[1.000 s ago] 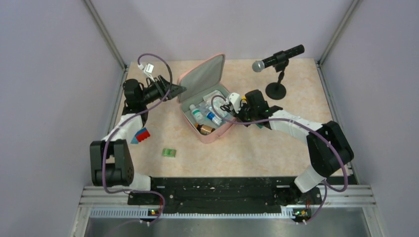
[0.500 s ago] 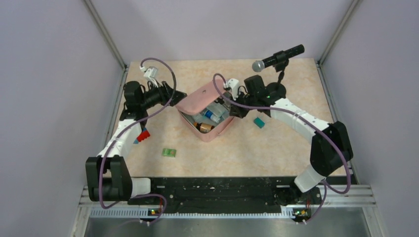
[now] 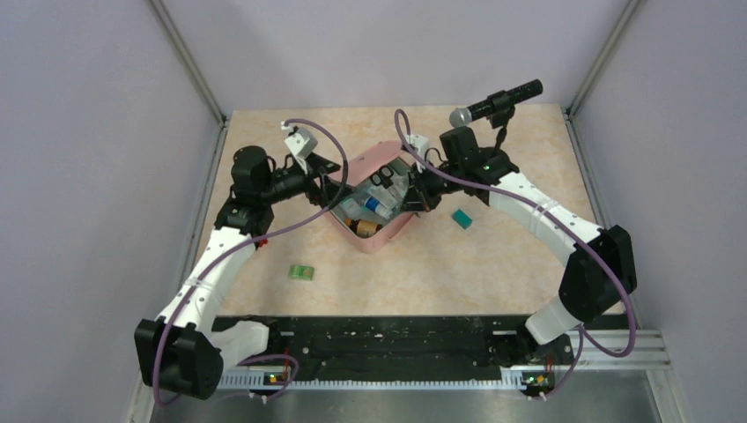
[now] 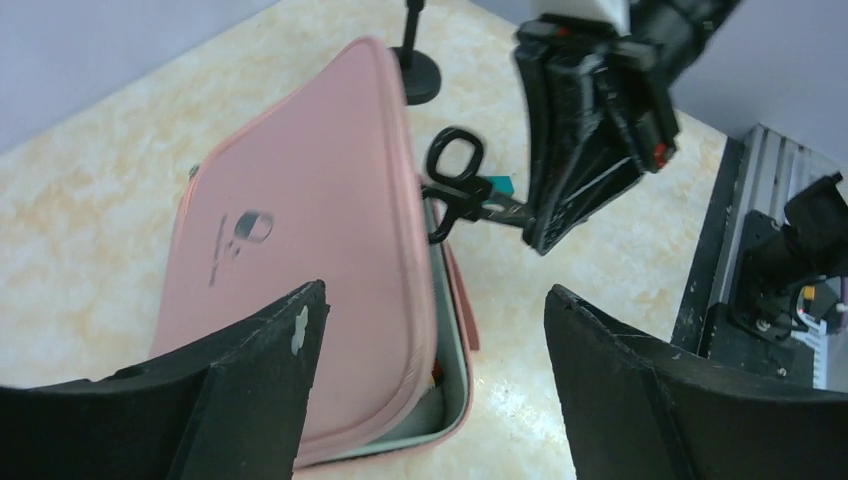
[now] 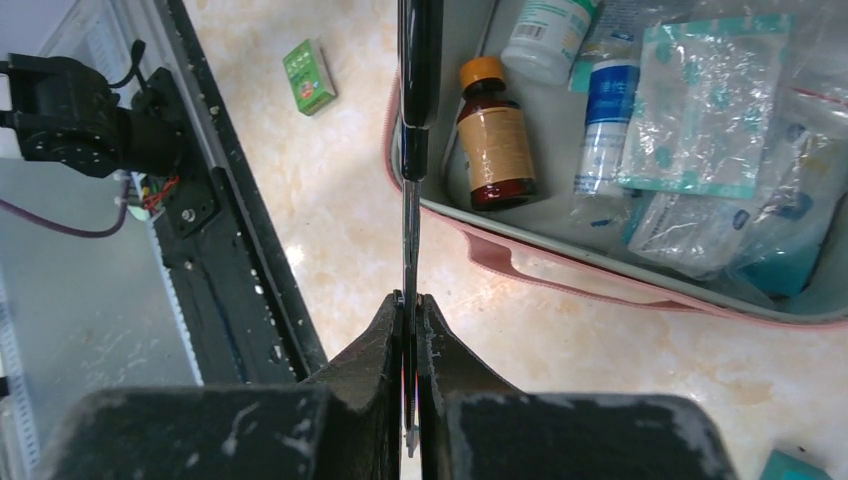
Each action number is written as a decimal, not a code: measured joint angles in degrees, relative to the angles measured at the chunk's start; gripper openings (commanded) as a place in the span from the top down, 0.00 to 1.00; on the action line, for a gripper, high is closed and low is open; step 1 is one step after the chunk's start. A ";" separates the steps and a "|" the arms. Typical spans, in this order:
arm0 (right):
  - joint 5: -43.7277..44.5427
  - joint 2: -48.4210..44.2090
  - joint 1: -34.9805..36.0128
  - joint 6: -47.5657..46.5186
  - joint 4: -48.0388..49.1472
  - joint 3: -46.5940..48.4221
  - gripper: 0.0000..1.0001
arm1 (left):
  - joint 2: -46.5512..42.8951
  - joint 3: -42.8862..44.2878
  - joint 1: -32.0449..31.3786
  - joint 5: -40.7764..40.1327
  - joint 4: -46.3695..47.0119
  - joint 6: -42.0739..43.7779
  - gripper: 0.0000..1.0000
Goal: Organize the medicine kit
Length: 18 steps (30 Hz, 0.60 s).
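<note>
The medicine kit (image 3: 380, 231) is a pink zip case in the middle of the table. Its logo lid (image 4: 300, 240) leans half down over the tray. My left gripper (image 3: 332, 189) is open at the kit's left side, its fingers (image 4: 270, 380) standing wide apart above the lid's near corner without touching it. My right gripper (image 5: 411, 300) is shut on the blades of black-handled scissors (image 5: 411, 200), held over the kit's open right side (image 3: 385, 181). Inside lie a brown bottle (image 5: 495, 135), a white bottle (image 5: 545, 35) and sealed sachets (image 5: 700, 110).
A small green box (image 3: 301, 272) lies on the table in front of the kit. A teal block (image 3: 462, 218) sits to its right. A microphone on a round stand (image 3: 493, 110) is at the back right. Grey walls close in three sides.
The kit's lid has swung from upright to leaning over the tray. My left gripper followed it rightward and opened wider. My right gripper carried the scissors up over the kit.
</note>
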 measured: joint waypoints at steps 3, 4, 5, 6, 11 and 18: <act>-1.46 0.63 0.00 1.75 0.15 -0.02 1.00 | -0.22 2.12 -3.04 0.20 -1.40 4.28 0.19; -1.92 0.92 0.00 2.34 0.22 -0.02 1.00 | -0.11 2.38 -3.50 0.24 -2.01 5.20 0.21; -2.67 1.33 -0.02 3.06 0.33 -0.02 1.00 | 0.11 2.71 -4.11 -0.02 -3.32 7.10 0.23; -3.26 1.75 -0.02 3.61 0.42 -0.02 1.00 | 0.44 3.06 -4.79 -0.72 -4.90 9.35 0.25; -6.21 3.78 -0.57 6.34 0.59 -0.02 1.00 | 3.28 5.07 -6.40 -4.42 -11.19 19.58 0.38; -10.80 4.11 -1.92 11.21 2.62 -0.02 1.00 | 7.37 9.22 -7.69 -7.74 -15.78 28.68 0.72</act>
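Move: The case lid stands half tipped over the open case; the left corner of its free edge is about 3 cm ahead of my left hand, 3 cm to its right and 4 cm lower. The handles of the scissors are some 4 cm ahead, 9 cm right and 6 cm below that hand. From my right hand, which holds the scissors, the case middle is about 7 cm left, 3 cm ahead and 15 cm down, and the brown bottle 9 cm left, 2 cm back and 16 cm down. I bring my left hand onto the corner of the lid's free edge, first edging right and slightly up, then sinking and reaching forward, about 4 cm in all. On the way I roll the wrist some 20 degrees, dip the fingertips and close the wide-open fingers about halfway, one on each side of the edge. My right hand keeps its grip on the scissors over the case, drifting barely a centimetre or two to the left and rolling slightly. ##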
